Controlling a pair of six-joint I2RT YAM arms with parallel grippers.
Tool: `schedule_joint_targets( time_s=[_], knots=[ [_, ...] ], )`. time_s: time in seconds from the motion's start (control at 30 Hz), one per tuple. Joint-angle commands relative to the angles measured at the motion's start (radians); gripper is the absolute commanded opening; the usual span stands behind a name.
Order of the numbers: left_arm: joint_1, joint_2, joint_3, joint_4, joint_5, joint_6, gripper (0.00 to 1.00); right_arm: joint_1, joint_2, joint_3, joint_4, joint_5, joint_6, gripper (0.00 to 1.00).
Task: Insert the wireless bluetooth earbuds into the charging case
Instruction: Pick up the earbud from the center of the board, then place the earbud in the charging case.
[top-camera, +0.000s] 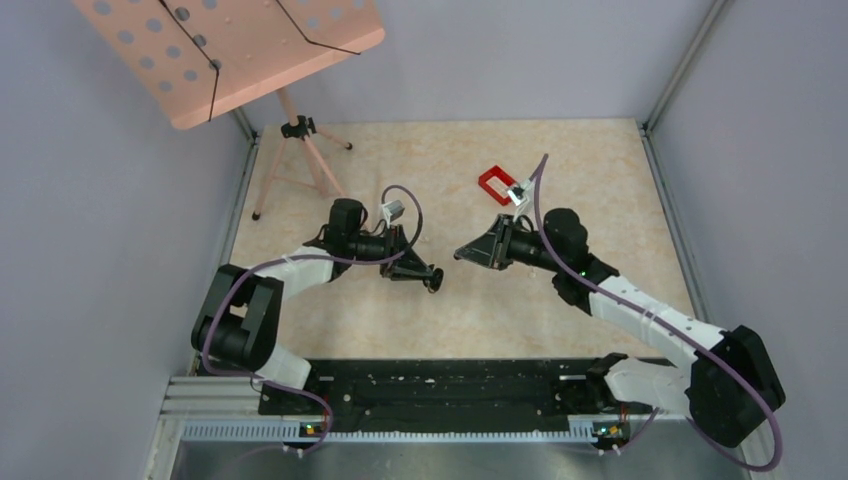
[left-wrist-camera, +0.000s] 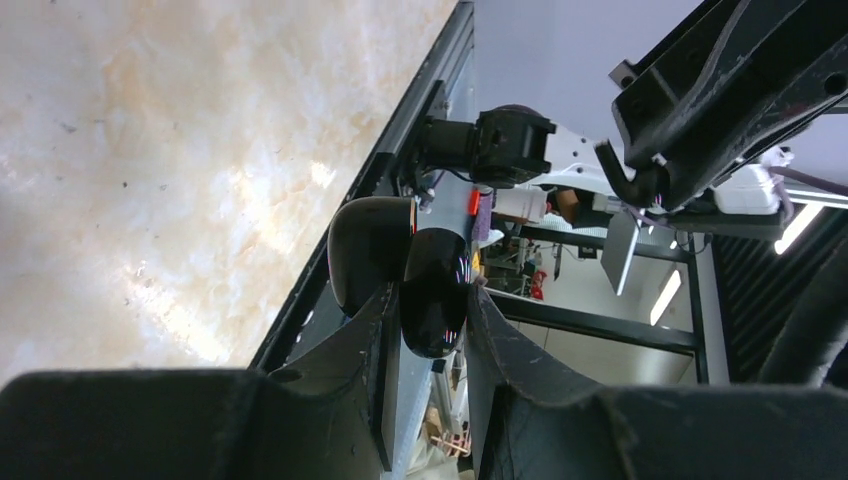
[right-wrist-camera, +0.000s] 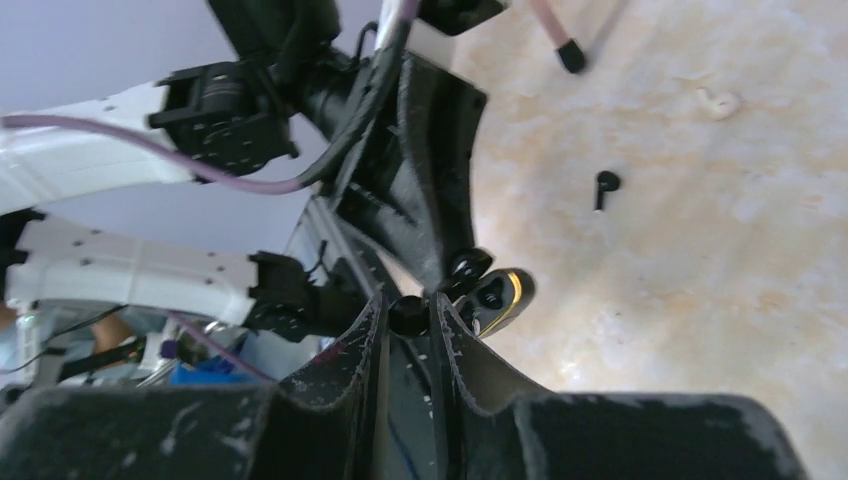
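Observation:
My left gripper is shut on the charging case, a glossy black pebble held above the table near its middle, with its lid swung open. In the right wrist view the open case shows a yellow inner rim and dark sockets. My right gripper faces it from the right, a short gap away. Its fingers are shut on a small dark earbud, which sits just beside the case opening. Another dark earbud lies on the table, and a pale cream piece lies farther off.
A red rectangular tray sits on the table behind the right gripper. A pink perforated music stand on a tripod occupies the back left corner. Grey walls close the table on three sides.

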Motion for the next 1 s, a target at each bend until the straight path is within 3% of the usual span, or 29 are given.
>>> schedule_joint_targets(
  time_s=[0.0, 0.17, 0.33, 0.97],
  knots=[
    [-0.005, -0.018, 0.021, 0.225, 0.021, -0.177, 0.00, -0.014, -0.050, -0.038, 0.289, -0.110, 0.181, 0.11],
    [-0.008, -0.046, -0.023, 0.520, 0.007, -0.414, 0.00, -0.014, -0.042, -0.111, 0.578, -0.120, 0.360, 0.11],
    [-0.010, -0.060, -0.024, 0.573, 0.005, -0.442, 0.00, -0.014, -0.004, -0.151, 0.737, -0.117, 0.463, 0.11],
    [-0.012, -0.052, -0.070, 0.752, -0.002, -0.562, 0.00, -0.014, 0.129, -0.188, 0.909, -0.077, 0.508, 0.10]
  ],
)
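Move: The right hand, holding an earbud, has the open charging case about 5 cm to its left, 2 cm back and some 6 cm lower. From the left hand, which grips the case, the held earbud is roughly 7 cm right, 2 cm ahead and 6 cm up. The loose black earbud lies on the board about 7 cm ahead of the right hand, 10 cm left and 19 cm below; the white earbud is some 13 cm ahead, 8 cm left, equally low. Keeping its pinch on the earbud, the right hand climbs about 7 cm while drawing back a couple of centimetres towards the case, and rolls some 30 degrees so that its left-pointing fingers swing from slightly down to slightly up, then it eases to a near stop. The left hand keeps hold of the case and lifts it alongside by about as much, edging forward and a little right towards the earbud as its fingers tip up to nearly level. ##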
